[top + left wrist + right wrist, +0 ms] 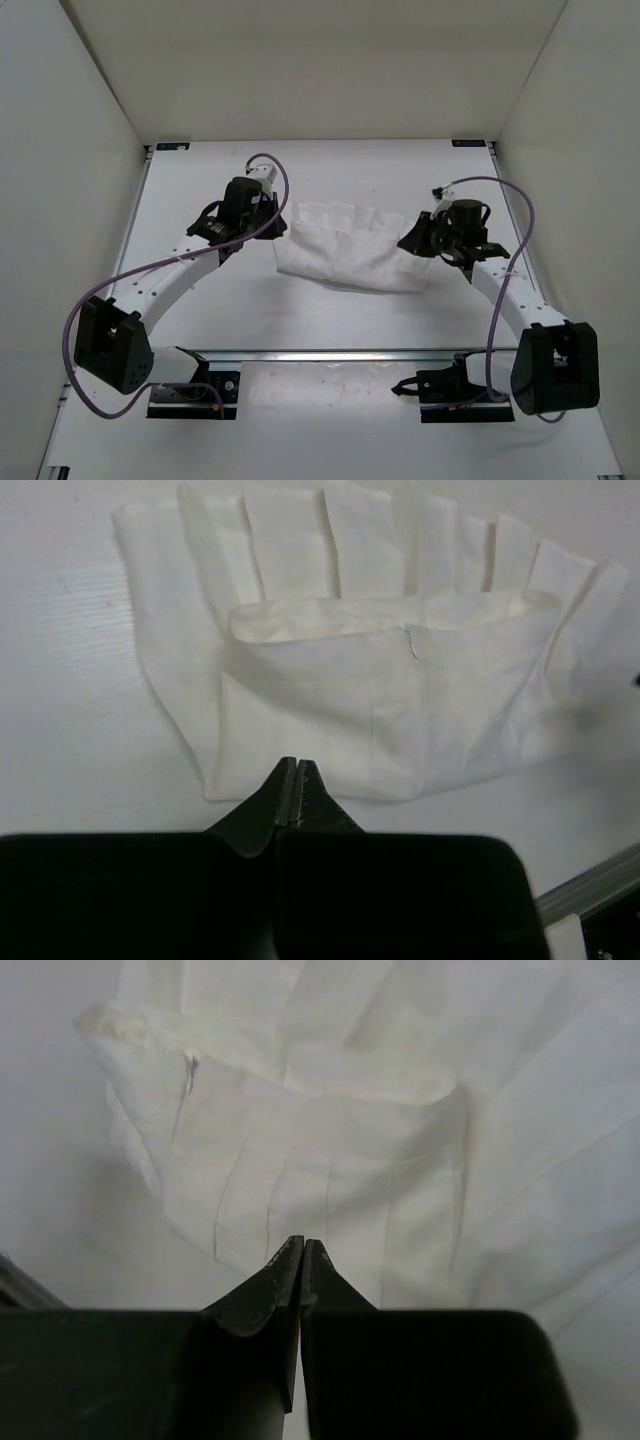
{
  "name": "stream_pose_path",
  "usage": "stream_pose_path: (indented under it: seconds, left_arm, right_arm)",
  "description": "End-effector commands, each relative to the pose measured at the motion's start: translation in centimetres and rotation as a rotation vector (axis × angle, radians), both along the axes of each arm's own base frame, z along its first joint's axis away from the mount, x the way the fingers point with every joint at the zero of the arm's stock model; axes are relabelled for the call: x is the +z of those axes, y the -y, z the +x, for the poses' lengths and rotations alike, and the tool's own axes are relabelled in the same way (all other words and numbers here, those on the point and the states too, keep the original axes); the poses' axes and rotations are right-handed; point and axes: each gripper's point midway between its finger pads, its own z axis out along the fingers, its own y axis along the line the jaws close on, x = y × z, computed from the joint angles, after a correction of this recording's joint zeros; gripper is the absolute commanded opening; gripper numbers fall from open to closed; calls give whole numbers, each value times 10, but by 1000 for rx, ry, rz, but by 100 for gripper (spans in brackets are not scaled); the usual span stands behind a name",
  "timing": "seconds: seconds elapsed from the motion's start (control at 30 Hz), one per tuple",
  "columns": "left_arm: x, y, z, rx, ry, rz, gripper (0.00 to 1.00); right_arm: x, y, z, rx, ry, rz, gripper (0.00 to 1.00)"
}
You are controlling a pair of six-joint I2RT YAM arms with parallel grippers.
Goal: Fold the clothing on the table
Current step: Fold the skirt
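Observation:
The white clothing (350, 250) lies wrinkled and partly folded in the middle of the table (200, 310). In the left wrist view the clothing (380, 680) shows pleated folds along its far edge and a layer turned over on top. My left gripper (297, 763) is shut, its tips over the clothing's near edge, with no fabric visible between the jaws. It sits at the clothing's left side (272, 226). My right gripper (303, 1242) is also shut, above the clothing (330, 1150), at its right end (415, 240). No cloth shows between its jaws.
A metal rail (330, 355) runs across the table in front of the arm bases. White walls (60, 200) enclose the table on the left, right and back. Purple cables (110, 285) loop beside each arm.

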Motion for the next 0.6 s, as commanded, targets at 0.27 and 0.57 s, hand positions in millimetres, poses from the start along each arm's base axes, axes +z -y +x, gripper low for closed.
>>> stream_pose_path:
  seconds: [0.27,0.57]
  left_arm:
    - [-48,66,15,-105,-90,-173,0]
    - [-126,78,68,9,-205,-78,0]
  right_arm:
    - [-55,-49,7,149,-123,31,0]
    - [-92,-20,47,77,-199,-21,0]
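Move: The left part of the skirt's folded waistband lies about 5 cm ahead of the left hand, 8 cm to its right and 14 cm below. From the right hand, the waistband's right part lies roughly 2 cm ahead, 3 cm to the left and 12 cm below. The pleated hem is some 8 or 9 cm beyond the band. The skirt's near corners lie about 5 cm back of the left hand, and 8 cm back and 5 cm right of the right hand. Downward and inward, both hands swing back over the skirt with fingers kept shut. The left sinks about 13 cm while going right, then also forward, to the waistband's left part. The right drops some 10 cm, first drawing back and left, then easing forward to the band's right part. Both tip about 15 degrees further down; the tips end close to the cloth, contact uncertain. ##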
